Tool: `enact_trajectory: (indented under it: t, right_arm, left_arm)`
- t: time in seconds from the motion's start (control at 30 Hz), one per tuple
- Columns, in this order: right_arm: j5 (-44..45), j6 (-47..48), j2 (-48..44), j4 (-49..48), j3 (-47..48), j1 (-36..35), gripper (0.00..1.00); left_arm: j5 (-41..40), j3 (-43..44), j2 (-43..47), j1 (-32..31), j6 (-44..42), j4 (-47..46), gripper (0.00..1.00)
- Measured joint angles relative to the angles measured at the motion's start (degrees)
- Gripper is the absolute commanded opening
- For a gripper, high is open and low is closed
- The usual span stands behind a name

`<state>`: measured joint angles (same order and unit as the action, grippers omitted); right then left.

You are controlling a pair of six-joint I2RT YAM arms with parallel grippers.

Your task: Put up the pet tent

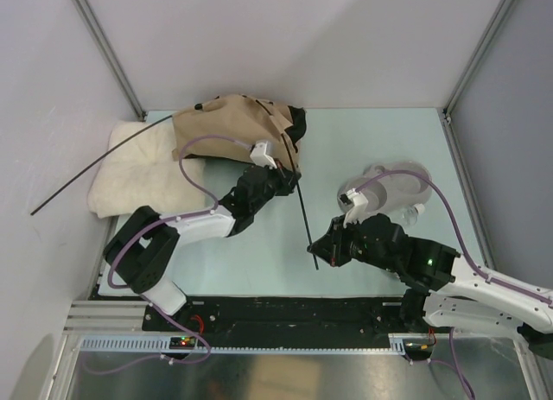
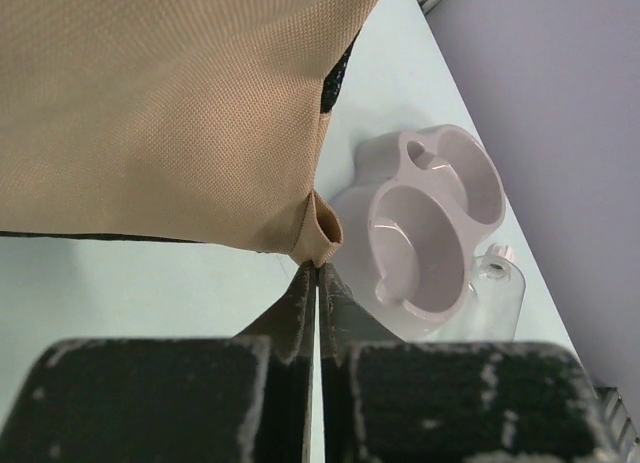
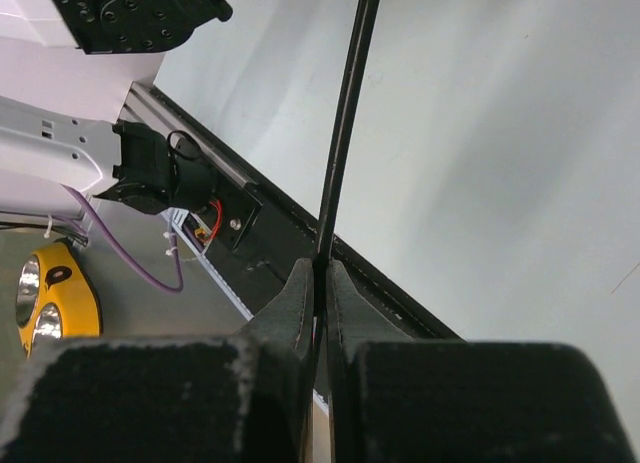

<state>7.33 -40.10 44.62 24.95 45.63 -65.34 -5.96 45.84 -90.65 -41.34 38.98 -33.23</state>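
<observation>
The pet tent (image 1: 226, 128) is a slack heap of tan fabric with black trim at the back left, partly over the cushion. In the left wrist view its fabric (image 2: 170, 113) hangs above my left gripper (image 2: 318, 268), which is shut on a small corner loop (image 2: 322, 235) of the tent. A thin dark pole (image 1: 300, 206) runs from the tent's right edge toward the near side. My right gripper (image 3: 322, 266) is shut on that pole (image 3: 345, 133) near its lower end, seen from above as the right gripper (image 1: 321, 247). A second pole (image 1: 86, 174) sticks out to the left.
A fluffy cream cushion (image 1: 134, 171) lies at the left under the tent. A pale double pet bowl (image 1: 393, 186) with a clear bottle (image 2: 495, 283) stands at the right, close to the right arm. Walls enclose the back and both sides.
</observation>
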Motion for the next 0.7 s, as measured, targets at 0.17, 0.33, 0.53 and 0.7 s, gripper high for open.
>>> enact_trajectory:
  t: [0.17,0.33,0.53,0.7]
  right_arm:
    - [1.3,-0.3,0.0,0.0,0.1,-0.7,0.0]
    - [1.6,-1.0,0.9,0.1,1.7,-1.2,0.0]
    - [1.9,-2.6,1.9,0.0,4.6,-1.3,0.0]
    - [2.3,-4.6,2.1,0.0,6.2,-1.3,0.0]
  left_arm:
    - [-1.3,2.5,-2.7,0.0,0.1,0.7,0.13]
    - [-2.8,3.3,-4.0,-0.1,0.2,1.0,0.35]
    - [-4.6,4.6,-5.0,-0.3,0.5,1.2,0.64]
    - [-6.8,6.4,-6.1,-0.7,0.6,1.2,0.79]
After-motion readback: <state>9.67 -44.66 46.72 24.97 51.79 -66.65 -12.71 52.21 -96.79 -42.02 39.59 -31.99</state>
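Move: The tent's near corner pocket sits right at the left gripper's shut tips, about 1 cm ahead. The tan tent body lies some 12 cm farther out and 16 cm to the left. The grey double bowl stands about 22 cm to this gripper's right, 2 cm ahead and 11 cm lower. From the right gripper, which holds the black pole near its end, the pocket is roughly 21 cm ahead, 4 cm left and 6 cm below. Open the left gripper about three-quarters, letting go of the tent's corner pocket. As it opens, ease it forward about 3 cm, dipping slightly at first, and turn it a few degrees counter-clockwise so the fingers spread around the pocket. Keep the right gripper shut on the pole near its end; after a brief hold, raise it some 4 cm. ##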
